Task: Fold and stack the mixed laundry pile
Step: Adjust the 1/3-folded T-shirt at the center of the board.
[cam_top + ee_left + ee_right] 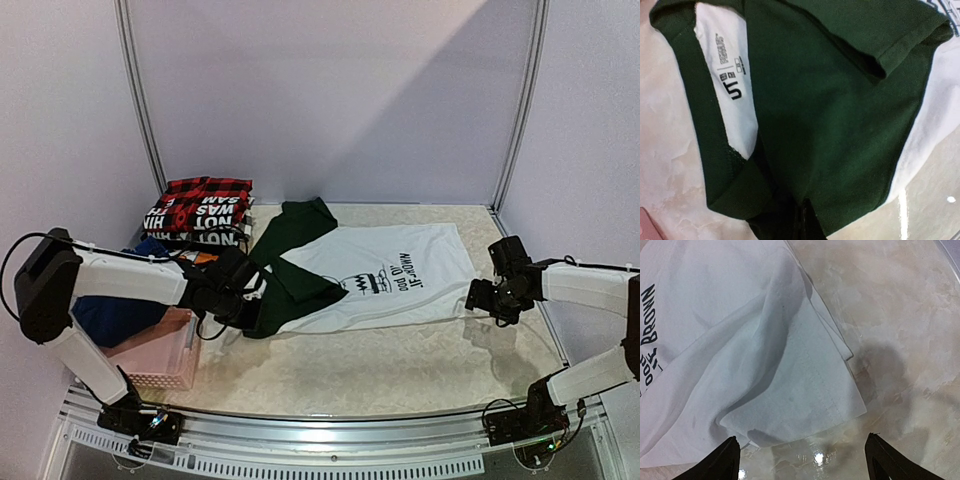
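Observation:
A white T-shirt (pixel 400 275) with black print and dark green sleeves lies flat in the middle of the table. My left gripper (pixel 258 292) is shut on its dark green sleeve (pixel 840 100) beside the collar, and its jaws (pixel 805 225) are pinched into the fabric. A size label (pixel 732 80) shows inside the neck. My right gripper (pixel 482 298) hovers open over the shirt's hem corner (pixel 805 390), with the fingertips (pixel 729 456) apart and nothing between them. Folded garments, a red-and-black plaid shirt (pixel 208 190) on top, form a stack at the back left.
A pink lattice basket (pixel 160 365) stands at the front left under my left arm, with a blue garment (pixel 112 315) in it. White walls and metal posts (pixel 520 100) close in the table at the back and sides.

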Motion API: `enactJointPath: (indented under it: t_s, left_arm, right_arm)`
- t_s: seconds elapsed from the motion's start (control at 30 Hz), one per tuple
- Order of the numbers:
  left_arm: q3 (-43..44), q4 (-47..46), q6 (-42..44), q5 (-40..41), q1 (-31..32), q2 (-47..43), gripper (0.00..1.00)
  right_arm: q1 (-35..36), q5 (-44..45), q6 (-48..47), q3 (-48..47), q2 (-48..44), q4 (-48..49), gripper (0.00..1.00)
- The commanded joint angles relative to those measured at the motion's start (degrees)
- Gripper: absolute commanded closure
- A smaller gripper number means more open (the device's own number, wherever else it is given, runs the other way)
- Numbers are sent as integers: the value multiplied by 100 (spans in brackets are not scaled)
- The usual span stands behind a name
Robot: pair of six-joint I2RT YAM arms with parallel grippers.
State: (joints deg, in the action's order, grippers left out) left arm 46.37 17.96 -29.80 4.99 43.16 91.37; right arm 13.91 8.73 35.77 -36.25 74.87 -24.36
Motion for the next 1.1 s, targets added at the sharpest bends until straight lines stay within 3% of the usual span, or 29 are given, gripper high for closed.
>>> enactJointPath:
  t_s: [0.0, 0.2, 0.4, 0.63, 0.87, 1.07]
  left_arm:
    - [267, 529, 165, 357, 62, -292, 98]
    - [474, 629, 288, 515, 32, -224, 97]
    - [537, 602, 333, 569, -42, -119, 86]
    - [413, 308, 328, 384, -69, 100, 94]
    - [380, 195, 329, 398, -101, 276, 69]
    - [448, -89, 437, 410, -242, 652, 66]
  right_arm:
    - [-21, 119, 61, -13, 88, 4, 13]
    - [-19, 112, 60, -5, 90, 0, 14]
    - [-20, 102, 52, -5, 96, 8, 14]
    - [-20, 83, 43, -18, 114, 5, 14]
    - [-22, 68, 43, -13, 115, 15, 14]
    - [-21, 58, 36, -12, 124, 12, 14]
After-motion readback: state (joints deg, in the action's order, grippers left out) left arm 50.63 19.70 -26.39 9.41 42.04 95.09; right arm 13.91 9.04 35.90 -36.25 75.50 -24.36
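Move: The left hand, shut on a pinch of green cloth, is right over the T-shirt's near shoulder, whose middle lies about 2 cm ahead and 2 cm below. The collar label is some 12 cm ahead and 2 cm to its right, the folded-in near sleeve about 11 cm ahead and 15 cm right, the laundry basket roughly 26 cm left and 7 cm back. From the right hand, that shoulder lies about 58 cm left and 2 cm back. Up about 3 cm goes the left hand first, easing some 2 cm forward over the T-shirt's near shoulder with the cloth still between its fingertips, then back down to its starting height. As it sinks, the fingers part to about a third open and let go of the cloth, tips still pointing steeply down. ##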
